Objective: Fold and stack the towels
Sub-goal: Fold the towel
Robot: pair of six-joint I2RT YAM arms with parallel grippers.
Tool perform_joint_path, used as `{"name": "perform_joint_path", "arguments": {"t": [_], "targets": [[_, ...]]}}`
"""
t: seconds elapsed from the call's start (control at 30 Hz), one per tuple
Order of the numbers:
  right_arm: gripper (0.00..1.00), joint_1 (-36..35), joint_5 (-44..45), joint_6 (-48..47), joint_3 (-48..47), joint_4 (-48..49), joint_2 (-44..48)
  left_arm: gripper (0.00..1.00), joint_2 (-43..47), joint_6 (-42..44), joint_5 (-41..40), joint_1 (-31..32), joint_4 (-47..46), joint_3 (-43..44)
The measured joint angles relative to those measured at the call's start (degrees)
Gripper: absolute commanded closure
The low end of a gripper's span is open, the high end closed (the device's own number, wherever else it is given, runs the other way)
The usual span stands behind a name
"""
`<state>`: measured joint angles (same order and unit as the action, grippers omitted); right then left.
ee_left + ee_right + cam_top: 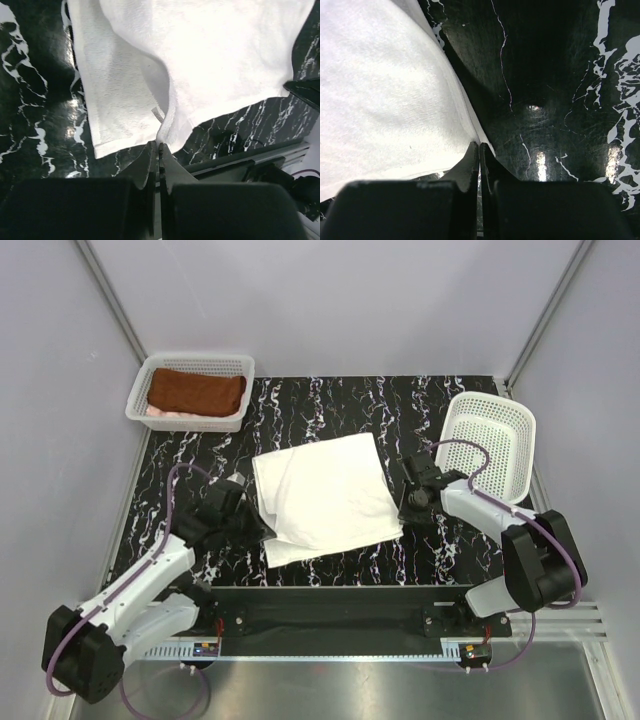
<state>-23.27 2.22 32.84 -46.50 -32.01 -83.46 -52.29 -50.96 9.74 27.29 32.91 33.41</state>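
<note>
A white towel (325,495) lies partly folded in the middle of the black marbled table. My left gripper (262,525) is shut on the white towel (200,65) at its near left edge, with the cloth pinched between the fingertips (159,147). On the other side my right gripper (405,512) is shut on the near right corner of the white towel (385,100), jaws pressed together (479,146). A rust-brown towel (196,392) lies folded in the far left basket, with a strip of pale pink towel (160,412) showing under it.
A white mesh basket (190,368) holding the folded towels stands at the far left. A second white mesh basket (490,445) stands tilted at the right, close behind my right arm. Grey walls close in both sides and the back.
</note>
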Motion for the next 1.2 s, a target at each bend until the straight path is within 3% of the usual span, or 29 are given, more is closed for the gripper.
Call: {"name": "perform_joint_path", "arguments": {"t": [0.3, 0.83, 1.13, 1.17, 1.2], "targets": [[1.0, 0.0, 0.17, 0.24, 0.48, 0.0, 1.29, 1.0, -2.25, -6.95, -2.1, 8.24, -2.58, -11.43], [1.0, 0.24, 0.79, 0.13, -3.34, -3.72, 1.81, 1.0, -3.91, -10.6, -4.37, 11.06, -7.69, -12.46], [0.98, 0.92, -0.04, 0.46, -0.85, -3.13, 3.26, 1.0, 3.21, -11.52, -10.14, 12.48, -0.37, -13.33], [0.96, 0.92, -0.44, 0.59, 0.0, -3.04, 3.08, 0.96, 3.23, -11.67, -10.21, 12.52, 0.04, -13.35], [0.94, 0.92, -0.81, 0.66, 0.7, -2.93, 2.8, 0.78, 3.13, -11.69, -10.21, 12.57, 0.13, -13.35]]}}
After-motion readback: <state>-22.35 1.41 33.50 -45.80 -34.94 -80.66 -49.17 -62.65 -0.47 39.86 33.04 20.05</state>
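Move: The left hand holds the upper layer's near-left edge in the air; the lower layer's near-left corner, where it is to go, lies some 5 cm back, 2 cm left and 8 cm below, with the table's near edge about 10 cm back. The right hand pinches the towel's near-right corner, whose tip is about 2 cm back and 2 cm below; the empty basket stands roughly 22 cm ahead and 20 cm right. The left hand, still pinching the upper layer, swoops back about 6 cm and down nearly 8 cm onto the lower layer's near-left corner, its fingers tipping some 10 degrees steeper, then creeps a little forward and right before drawing the edge about 2 cm left and slightly back. Meanwhile the right hand keeps its corner pinched, waits, lifts it some 2–3 cm, then brings it back down and slightly towards the base. ##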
